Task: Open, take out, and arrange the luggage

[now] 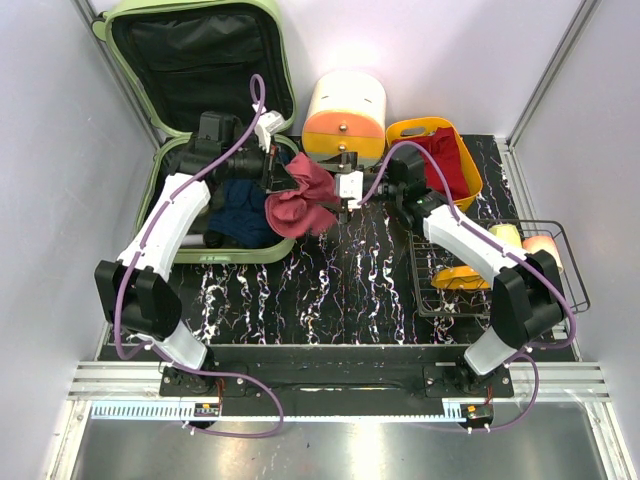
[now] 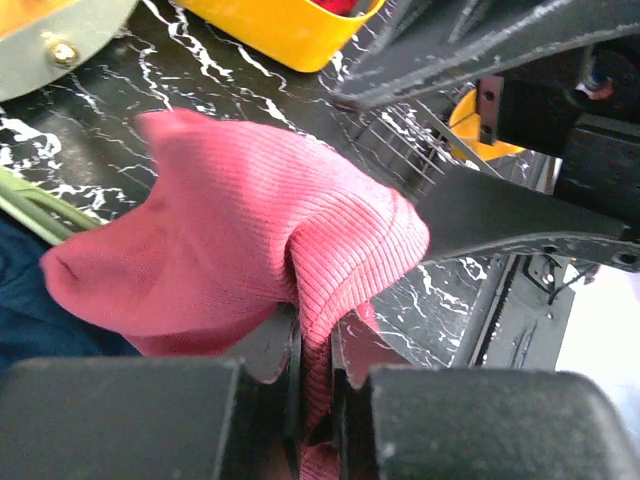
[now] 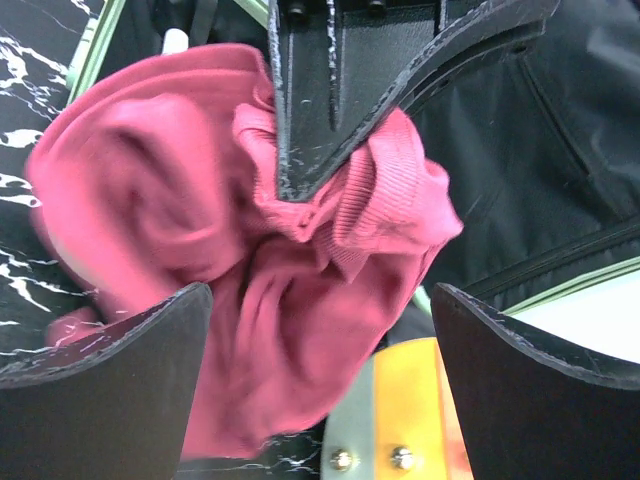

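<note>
The pale green luggage [image 1: 165, 165] lies open at the back left, its lid [image 1: 190, 60] propped up and showing black lining [image 3: 530, 150]. Navy clothes [image 1: 240, 215] fill its base. My left gripper [image 1: 290, 178] [image 2: 315, 350] is shut on a pink ribbed garment [image 1: 300, 205] [image 2: 250, 240], which hangs over the suitcase's right rim. My right gripper [image 1: 338, 185] [image 3: 320, 380] is open wide and faces that garment [image 3: 230, 300]. Its fingers [image 3: 100, 390] stand on either side of the cloth's lower folds without closing on them.
A cream-and-orange cylindrical drawer box [image 1: 345, 115] stands just behind the grippers. A yellow bin [image 1: 435, 130] holding red cloth sits to its right. A wire basket [image 1: 560, 235] with yellow and pale items is at the right edge. The table top is black marble [image 1: 350, 280].
</note>
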Tool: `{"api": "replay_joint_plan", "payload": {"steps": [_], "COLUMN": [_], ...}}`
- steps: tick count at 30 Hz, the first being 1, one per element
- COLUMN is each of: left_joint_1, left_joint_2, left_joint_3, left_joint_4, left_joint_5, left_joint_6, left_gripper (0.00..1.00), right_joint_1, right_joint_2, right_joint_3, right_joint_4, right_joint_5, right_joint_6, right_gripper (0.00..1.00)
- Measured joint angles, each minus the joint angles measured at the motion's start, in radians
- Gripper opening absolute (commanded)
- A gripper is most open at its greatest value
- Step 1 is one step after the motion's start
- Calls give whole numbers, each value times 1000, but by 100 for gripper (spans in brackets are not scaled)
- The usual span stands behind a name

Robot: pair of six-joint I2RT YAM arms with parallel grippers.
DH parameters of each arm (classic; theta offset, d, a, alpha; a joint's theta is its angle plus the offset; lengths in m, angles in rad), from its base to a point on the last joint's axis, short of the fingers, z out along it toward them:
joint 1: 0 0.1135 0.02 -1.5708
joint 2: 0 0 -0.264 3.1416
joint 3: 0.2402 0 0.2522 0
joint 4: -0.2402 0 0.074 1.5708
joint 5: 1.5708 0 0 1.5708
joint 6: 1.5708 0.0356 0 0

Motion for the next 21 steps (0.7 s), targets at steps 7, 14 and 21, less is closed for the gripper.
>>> {"api": "replay_joint_plan", "payload": {"steps": [7,14,21], "left_joint_1": [-55,-105,-135], "left_joint_2": [-8,-8,-8], "left_joint_3": [0,0,5], "left_joint_4": [-72,-131,-188], "left_joint_5": [28,48,73], "left_joint_6": [28,94,172], "left_gripper": [0,0,0], "right_joint_1": [6,9,10], "right_joint_2": [-2,-34,-64], "right_joint_3": [-5,-6,-6], "right_joint_4": [24,-64,-192], "right_joint_5": [-19,-79,-113], "right_joint_6": [-115,-145,-117], "right_gripper": [100,100,97]}}
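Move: The pink cloth hangs from the left fingers; the right hand's open fingers, where it is being taken, lie about 10 cm to the left hand's right, level ahead and in height. The open suitcase is about 11 cm ahead, 18 cm left and 18 cm below the left hand. From the right hand, the cloth's middle lies some 7 cm left and 5 cm lower; the drawer cabinet 25 cm ahead and 3 cm right, the yellow basket roughly 18 cm ahead and 29 cm right, both lower. Keeping the pink cloth pinched, the left hand draws back about 6.5 cm and some 4 cm to its right, towards the right gripper, turning about 15 degrees clockwise. The right hand first holds nearly still with a slight upward tilt, then draws back about 4 cm beside it, tilt undone, fingers wide open around the cloth's side; whether they touch it can't be seen. ##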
